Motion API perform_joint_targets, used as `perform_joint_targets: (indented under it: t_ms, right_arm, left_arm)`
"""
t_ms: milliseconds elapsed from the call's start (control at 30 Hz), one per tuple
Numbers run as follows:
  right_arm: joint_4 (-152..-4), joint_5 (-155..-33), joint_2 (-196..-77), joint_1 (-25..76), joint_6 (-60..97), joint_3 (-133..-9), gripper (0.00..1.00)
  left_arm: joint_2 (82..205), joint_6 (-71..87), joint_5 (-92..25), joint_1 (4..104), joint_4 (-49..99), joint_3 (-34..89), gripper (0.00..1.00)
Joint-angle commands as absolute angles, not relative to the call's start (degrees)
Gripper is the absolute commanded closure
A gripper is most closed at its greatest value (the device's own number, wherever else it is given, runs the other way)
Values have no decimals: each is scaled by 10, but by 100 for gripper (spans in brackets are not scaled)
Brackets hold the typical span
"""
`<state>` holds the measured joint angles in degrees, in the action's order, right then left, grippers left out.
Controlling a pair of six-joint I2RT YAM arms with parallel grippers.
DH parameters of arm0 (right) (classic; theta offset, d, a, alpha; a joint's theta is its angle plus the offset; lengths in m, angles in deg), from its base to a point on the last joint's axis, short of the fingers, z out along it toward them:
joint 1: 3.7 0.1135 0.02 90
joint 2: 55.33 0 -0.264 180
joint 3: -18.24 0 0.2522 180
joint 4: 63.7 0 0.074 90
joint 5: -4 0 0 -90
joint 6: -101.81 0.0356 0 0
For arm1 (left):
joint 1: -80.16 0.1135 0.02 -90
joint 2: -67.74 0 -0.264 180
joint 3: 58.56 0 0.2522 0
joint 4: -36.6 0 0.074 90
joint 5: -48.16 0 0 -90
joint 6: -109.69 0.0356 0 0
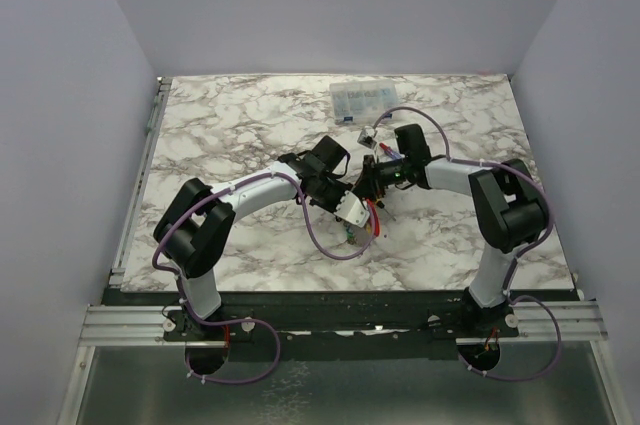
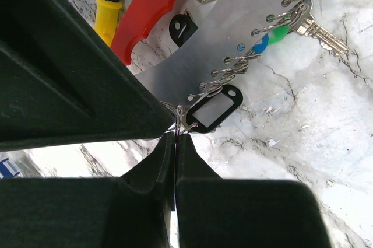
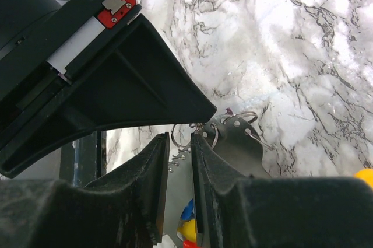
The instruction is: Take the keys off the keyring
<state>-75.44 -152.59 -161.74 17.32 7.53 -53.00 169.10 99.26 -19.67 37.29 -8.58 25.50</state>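
The keyring has a red curved band (image 2: 148,11) and a silvery-grey plate (image 2: 233,32) with small wire rings along its edge. Keys hang from those rings: a black tag (image 2: 213,109), a green-and-blue headed key (image 2: 273,35) and a bare silver key (image 2: 322,33). My left gripper (image 2: 176,136) is shut on the small wire ring (image 2: 182,121) of the black tag. My right gripper (image 3: 180,140) has its jaws a narrow way apart, and a thin wire ring is at the gap between its fingertips. In the top view both grippers meet over the keyring (image 1: 366,217) at mid-table.
A yellow-handled screwdriver (image 2: 108,7) lies beside the red band. A clear plastic parts box (image 1: 365,100) stands at the back of the marble table (image 1: 230,125). The two arms cross close together, with purple cables looping round them.
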Motion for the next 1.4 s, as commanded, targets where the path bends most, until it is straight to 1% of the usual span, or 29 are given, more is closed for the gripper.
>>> perform_joint_targets:
  t_ms: [0, 633, 933, 1000, 1067, 1167, 1200, 1367]
  right_arm:
    - [-761, -1511, -1631, 180, 57, -536, 70]
    - [-774, -1523, -1638, 201, 47, -548, 68]
    - [-810, -1505, -1645, 207, 44, -555, 71]
    - [-823, -1498, -1658, 207, 40, -564, 74]
    - [-842, -1504, -1668, 207, 27, -573, 83]
    - [-831, -1518, -1660, 207, 21, -565, 97]
    - [-819, -1520, -1655, 207, 20, -559, 99]
    - [-758, -1519, -1622, 207, 22, -526, 99]
  left_arm:
    - [1671, 994, -162, 371, -87, 261, 100]
    - [1679, 979, -161, 369, -87, 271, 100]
    - [1684, 967, -162, 370, -87, 281, 100]
    - [1685, 958, -161, 370, -87, 285, 100]
    - [1686, 947, -162, 370, -87, 291, 100]
    - [1686, 930, -155, 374, -87, 294, 100]
    - [1685, 921, -149, 376, -87, 297, 100]
    - [1679, 897, -118, 389, -87, 301, 100]
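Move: Just at the left fingertips, which still pinch it, is the split ring at the end of the curved metal plate; from the right hand it lies about 2 cm left, 1 cm back and 1 cm lower. From the right hand, the plate's middle is some 7 cm back and 2 cm left, and the red handle 7 cm back and 2 cm right. The black tag hangs about 4 cm back and 3 cm left. All three are a few centimetres lower. Creeping about 1.5 cm left and just over 1 cm back, sinking slightly, the right hand brings its part-open fingertips in to the ring beside the left fingertips, then shuts them fully late on, seeming to pinch the thin wire. The left keeps its pinch nearly in place, turning some 5 to 10 degrees near the end. ##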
